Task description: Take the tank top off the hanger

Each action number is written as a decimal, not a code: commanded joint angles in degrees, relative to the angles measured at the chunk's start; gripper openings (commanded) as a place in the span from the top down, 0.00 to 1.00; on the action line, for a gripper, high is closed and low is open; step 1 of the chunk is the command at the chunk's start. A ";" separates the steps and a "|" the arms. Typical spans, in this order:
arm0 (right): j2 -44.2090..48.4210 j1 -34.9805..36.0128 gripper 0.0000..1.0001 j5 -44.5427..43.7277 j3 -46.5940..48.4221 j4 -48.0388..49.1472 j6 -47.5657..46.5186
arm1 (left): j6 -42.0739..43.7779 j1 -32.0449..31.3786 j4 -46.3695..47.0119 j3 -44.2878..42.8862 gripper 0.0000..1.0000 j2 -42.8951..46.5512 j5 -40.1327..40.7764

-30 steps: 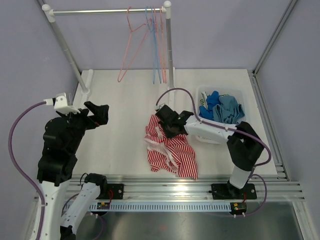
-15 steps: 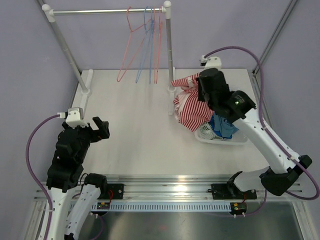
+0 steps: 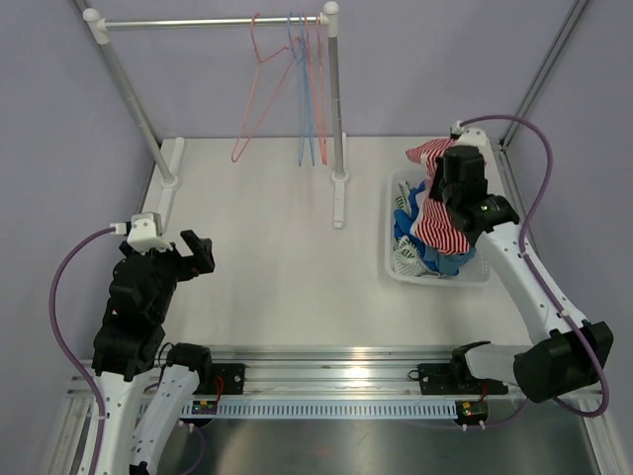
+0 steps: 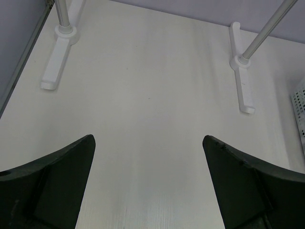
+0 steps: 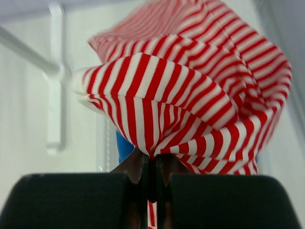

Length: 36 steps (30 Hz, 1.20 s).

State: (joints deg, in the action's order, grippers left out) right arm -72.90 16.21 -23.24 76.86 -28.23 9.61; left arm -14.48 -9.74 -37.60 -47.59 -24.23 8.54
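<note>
The red-and-white striped tank top [image 3: 440, 224] hangs bunched above the white basket [image 3: 390, 259] at the right, off any hanger. My right gripper [image 3: 436, 164] is shut on a fold of it; in the right wrist view the cloth [image 5: 190, 90] is pinched between the closed fingertips [image 5: 152, 162]. Three wire hangers [image 3: 297, 89], pink, blue and red, hang bare on the rail at the back. Over the table's left side, my left gripper [image 3: 199, 253] is open, and the left wrist view shows nothing between its wide-spread fingertips [image 4: 147, 140].
Blue garments [image 3: 436, 260] lie in the basket under the tank top. The rack's right post [image 3: 335, 109] and foot [image 3: 339, 204] stand mid-table; its left foot [image 4: 57, 57] is at the far left. The basket's mesh wall [image 4: 300, 112] shows at the left wrist view's right edge.
My right arm lifted the tank top from the middle of the table and carried it right, over the basket. The left arm dropped back and lower, staying open.
</note>
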 commanded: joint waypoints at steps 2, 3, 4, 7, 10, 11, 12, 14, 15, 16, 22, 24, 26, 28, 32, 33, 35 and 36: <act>2.06 0.32 1.00 8.39 -17.42 3.09 8.93 | 0.33 -0.10 2.01 -1.18 0.01 -0.38 3.59; 1.80 0.32 1.00 8.13 -19.01 2.57 9.37 | 0.24 -0.63 2.01 -1.19 0.01 -0.47 3.68; -0.55 0.23 1.00 7.34 -19.55 -1.00 9.73 | 0.24 -0.72 1.84 -1.27 0.01 -0.47 3.77; -7.57 -0.38 1.00 6.28 -16.84 -8.31 11.31 | 0.07 -1.07 1.66 -1.36 0.01 0.05 4.38; -12.76 -3.10 1.00 15.13 -17.01 -7.98 11.40 | -0.20 -1.25 1.40 -1.27 0.01 0.76 6.58; -14.27 -3.55 1.00 17.25 -16.92 -7.90 11.23 | -0.20 -1.25 1.39 -1.19 0.01 1.20 7.45; -15.94 -3.81 1.00 19.53 -16.57 -8.16 10.88 | -0.37 -1.25 1.22 -1.19 0.01 1.20 7.90; -20.51 -4.25 1.00 20.16 -15.25 -9.39 10.52 | -0.46 -1.25 0.87 -1.10 0.01 0.85 8.08; -21.48 -4.51 1.00 20.69 -14.90 -9.65 10.61 | -0.55 -1.25 0.78 -1.18 0.01 0.76 8.08; -22.10 -4.69 1.00 21.22 -14.46 -10.26 10.70 | -0.64 -1.25 0.60 -1.27 0.01 0.67 8.16; -13.33 -5.75 1.00 22.10 -11.39 -12.28 11.05 | -0.64 -1.25 0.69 -1.36 0.01 0.24 8.16; -7.90 -5.83 1.00 22.10 -9.81 -12.20 11.48 | -0.64 -1.25 0.78 -1.45 0.01 0.15 8.08; -5.16 -6.27 1.00 19.92 -6.65 -12.20 12.45 | -0.64 -1.16 0.78 -1.45 0.01 -0.03 8.08; -2.87 -7.15 1.00 16.93 -2.71 -13.16 12.81 | -0.64 -1.16 0.78 -1.36 0.01 -0.03 8.08; -2.24 -9.96 1.00 10.42 -0.92 -13.69 14.21 | -0.64 -1.07 0.78 -1.36 0.01 0.06 8.08; -2.94 -10.49 1.00 11.11 -1.53 -13.35 14.21 | -0.64 -1.07 0.87 -1.36 0.01 -0.03 8.08; -4.34 -11.11 1.00 12.78 -4.95 -12.29 13.95 | -0.55 -1.07 0.87 -1.45 0.01 -0.20 7.81; -6.61 -11.28 1.00 12.79 -6.18 -11.85 13.95 | -0.55 -1.07 1.04 -1.45 0.01 -0.21 7.64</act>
State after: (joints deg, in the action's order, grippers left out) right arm -75.16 5.41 -9.23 74.15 -39.62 22.61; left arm -14.85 -10.81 -37.89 -47.59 -23.77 15.29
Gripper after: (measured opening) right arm 0.036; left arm 0.988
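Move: The right hand, fingers shut on the red-striped tank top, is over the far half of the white basket, whose middle is about 4 cm back, 1 cm to the left and some 26 cm below. In the basket, the blue top is roughly 7 cm left and 2 cm back, and the teal top about 11 cm back and 2 cm right. The rack's right foot is 23 cm left and 8 cm ahead. From the idle left hand the basket is about 14 cm ahead, 48 cm right and 23 cm below. Still pinching the red-striped tank top, the right hand plunges about 22 cm down over the basket, drawing back a few centimetres and slightly left as its fingers tip some 35–40 degrees further downward. It then turns round and rises about 15 cm, sliding some 5 cm to the right and tipping partly back up with a slight roll that lifts its left side, the fingers never opening on the cloth. ##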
